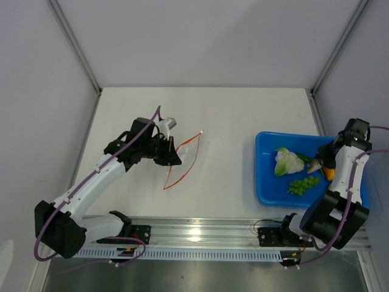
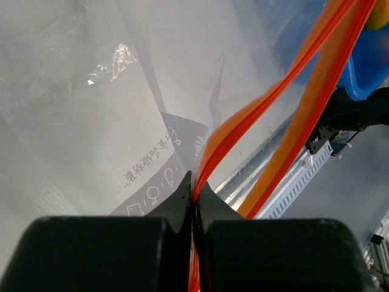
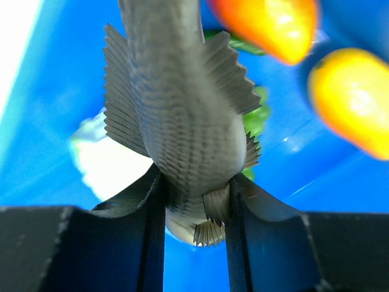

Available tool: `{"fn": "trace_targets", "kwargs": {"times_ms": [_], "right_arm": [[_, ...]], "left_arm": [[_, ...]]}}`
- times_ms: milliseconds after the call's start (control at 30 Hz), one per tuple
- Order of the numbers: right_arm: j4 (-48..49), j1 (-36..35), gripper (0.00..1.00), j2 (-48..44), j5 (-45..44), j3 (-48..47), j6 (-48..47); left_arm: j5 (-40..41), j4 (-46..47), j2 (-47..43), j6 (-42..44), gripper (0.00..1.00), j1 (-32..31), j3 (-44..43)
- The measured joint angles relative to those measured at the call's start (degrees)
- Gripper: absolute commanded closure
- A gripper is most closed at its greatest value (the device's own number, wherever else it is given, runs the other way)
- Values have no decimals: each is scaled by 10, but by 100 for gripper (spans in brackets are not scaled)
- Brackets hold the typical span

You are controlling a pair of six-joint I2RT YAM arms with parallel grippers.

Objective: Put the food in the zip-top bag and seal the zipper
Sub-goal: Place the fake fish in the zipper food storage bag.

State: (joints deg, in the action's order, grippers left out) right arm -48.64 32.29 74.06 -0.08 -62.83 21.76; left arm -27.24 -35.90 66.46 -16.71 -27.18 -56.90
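Observation:
The zip-top bag point(image 1: 188, 159) is clear and lies left of centre on the table, its mouth held up. My left gripper point(image 1: 172, 152) is shut on the orange-red zipper point(image 2: 255, 115), with the strip pinched between the jaws at the left gripper point(image 2: 196, 188). The bag's printed film point(image 2: 91, 121) spreads out to the left. Over the blue tray, my right gripper point(image 3: 194, 201) is shut on a grey toy fish point(image 3: 176, 91), gripping it near the head. Beyond the fish are yellow-orange fruit point(image 3: 349, 97), green leafy pieces point(image 3: 258, 115) and a pale cauliflower point(image 3: 115, 164).
The blue tray point(image 1: 267, 182) sits at the right and holds a cauliflower point(image 1: 287, 162), green grapes point(image 1: 302, 184) and an orange piece point(image 1: 329, 173). An aluminium rail point(image 1: 200, 234) runs along the near edge. White walls enclose the table.

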Motion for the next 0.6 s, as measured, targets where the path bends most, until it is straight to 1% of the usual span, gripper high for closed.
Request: {"fn": "trace_targets", "kwargs": {"times_ms": [67, 300, 433, 600], "right_arm": [[-20, -36, 100, -2, -6, -28, 12], [-83, -236, 100, 21, 17, -137, 100], [-121, -337, 100, 79, 46, -212, 131], [-187, -414, 100, 150, 90, -289, 141]], "left_arm": [[1, 2, 0, -4, 99, 0, 2], [-2, 17, 17, -40, 99, 0, 2], [-2, 21, 46, -59, 99, 0, 2], [0, 23, 61, -74, 99, 0, 2]]}}
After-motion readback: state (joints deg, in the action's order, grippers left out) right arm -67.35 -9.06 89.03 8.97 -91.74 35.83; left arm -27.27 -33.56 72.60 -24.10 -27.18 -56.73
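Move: The bag's open mouth, where the fake fish already clamped in the right hand is headed, stands about 55 cm to that hand's left, some 2 cm nearer the base and at roughly its height. The cauliflower lies about 11 cm to the right hand's left and 3 cm farther out, the green grapes about 6 cm left and 5 cm nearer, both about 11 cm below. From the left hand, pinching one zip lip, the mouth's middle is level, about 5 cm to the right. The right hand keeps the fake fish pinched and swings it fast to the left towards the bag, about 25 cm, rising and reaching forward some 7 cm each mostly in the first part, while the wrist turns about 30 degrees counter-clockwise and rolls a little, left side up. The left hand stays shut on the orange zip lip, sinking a couple of centimetres and tilting about 10 degrees, so that the mouth is still held open for the fish. ##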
